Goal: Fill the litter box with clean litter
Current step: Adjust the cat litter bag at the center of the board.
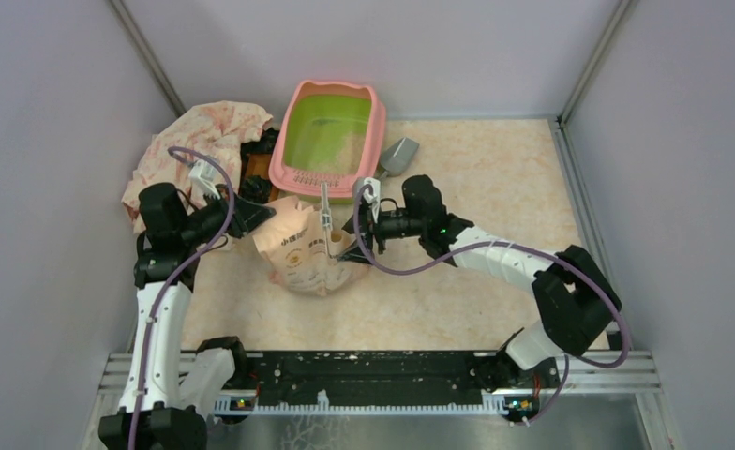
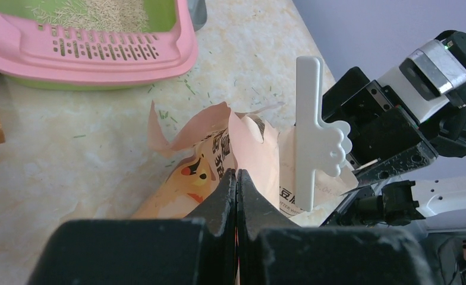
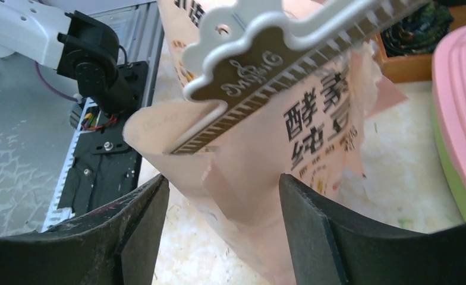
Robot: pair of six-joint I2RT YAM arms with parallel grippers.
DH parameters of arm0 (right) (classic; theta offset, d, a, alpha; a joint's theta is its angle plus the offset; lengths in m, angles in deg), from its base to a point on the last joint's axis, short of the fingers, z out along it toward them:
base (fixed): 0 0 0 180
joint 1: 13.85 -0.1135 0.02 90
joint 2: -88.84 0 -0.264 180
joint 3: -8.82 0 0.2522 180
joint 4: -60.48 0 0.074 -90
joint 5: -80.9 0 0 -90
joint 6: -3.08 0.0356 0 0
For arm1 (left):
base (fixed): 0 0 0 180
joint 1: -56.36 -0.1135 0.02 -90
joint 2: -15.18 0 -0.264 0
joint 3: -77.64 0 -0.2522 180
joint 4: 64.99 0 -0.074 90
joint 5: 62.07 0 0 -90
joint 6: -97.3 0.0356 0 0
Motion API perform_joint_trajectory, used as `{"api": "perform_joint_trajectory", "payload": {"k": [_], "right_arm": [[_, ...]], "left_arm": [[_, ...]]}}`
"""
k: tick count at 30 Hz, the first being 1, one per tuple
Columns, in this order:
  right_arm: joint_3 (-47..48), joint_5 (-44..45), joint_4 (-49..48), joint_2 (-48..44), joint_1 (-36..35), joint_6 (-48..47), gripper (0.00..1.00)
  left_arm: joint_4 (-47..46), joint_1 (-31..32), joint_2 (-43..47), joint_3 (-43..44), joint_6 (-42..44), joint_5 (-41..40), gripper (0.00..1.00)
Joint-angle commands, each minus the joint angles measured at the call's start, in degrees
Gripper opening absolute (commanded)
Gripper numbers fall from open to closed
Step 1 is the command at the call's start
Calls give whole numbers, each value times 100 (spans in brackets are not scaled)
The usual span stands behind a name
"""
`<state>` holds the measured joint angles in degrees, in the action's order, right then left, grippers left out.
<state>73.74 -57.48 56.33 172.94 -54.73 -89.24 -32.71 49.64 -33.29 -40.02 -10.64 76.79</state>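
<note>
The litter box (image 1: 298, 111), pink-rimmed and lime-green inside, stands at the back with a patch of clean litter (image 1: 347, 148) in it; the litter (image 2: 103, 8) also shows pale tan in the left wrist view. In front of it the peach-pink bag (image 1: 300, 251) stands upright with its torn top open and a white clip (image 1: 326, 212) on its upper edge. My left gripper (image 2: 236, 178) is shut on the bag's left top edge (image 2: 183, 178). My right gripper (image 3: 222, 196) is open, and the bag's right corner (image 3: 248, 178) hangs between its fingers untouched. The clip (image 3: 278, 53) sits just above them.
A silver scoop (image 1: 399, 155) lies right of the litter box. A crumpled pink-patterned cloth (image 1: 200, 136) is at the back left, and a brown wooden tray (image 1: 256, 167) holding dark things sits beside it. Grey walls close in on three sides.
</note>
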Motion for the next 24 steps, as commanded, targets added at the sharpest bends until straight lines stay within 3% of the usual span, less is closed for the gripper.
{"api": "perform_joint_trajectory", "payload": {"k": [1, 4, 8, 9, 12, 19, 24], "right_arm": [[503, -270, -586, 329, -188, -256, 63], [623, -487, -786, 652, -187, -123, 48], [710, -598, -868, 791, -185, 4, 5], [698, -623, -867, 783, -179, 31, 0], [638, -644, -872, 685, -139, 100, 0], [438, -619, -1185, 423, 298, 742, 0], [517, -655, -1192, 557, 504, 961, 0]], "left_arm": [[99, 25, -28, 198, 213, -231, 0], [169, 26, -32, 231, 242, -279, 0], [261, 19, -61, 256, 254, -383, 0], [298, 20, -68, 264, 260, -406, 0], [336, 15, -47, 258, 256, -426, 6], [283, 14, 226, 91, 105, -147, 41], [294, 24, 641, -117, 8, -162, 50]]}}
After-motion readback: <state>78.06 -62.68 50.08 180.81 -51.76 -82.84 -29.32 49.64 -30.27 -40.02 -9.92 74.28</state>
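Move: The cat litter bag's loose right top corner is just off the right hand's open fingertips, about 3 cm to their left and about level. The white clip across the bag's top sits some 4 cm ahead, 3 cm left and 2 cm up from that hand. The litter box is roughly 20 cm ahead, 3 cm left and 16 cm down; the scoop 17 cm ahead and 11 cm right, equally low. The left hand already pinches the bag's left corner, right at its fingertips. The right fingers shut on the bag's right top corner after reaching about 3 cm left, then keep the pinch and draw it some 2 cm forward, towards the litter box, and nearly 2 cm back to the right. Once that grip is made, the left hand, which has sunk about 1 cm, opens to half around the left corner, coming back up and slightly back. ##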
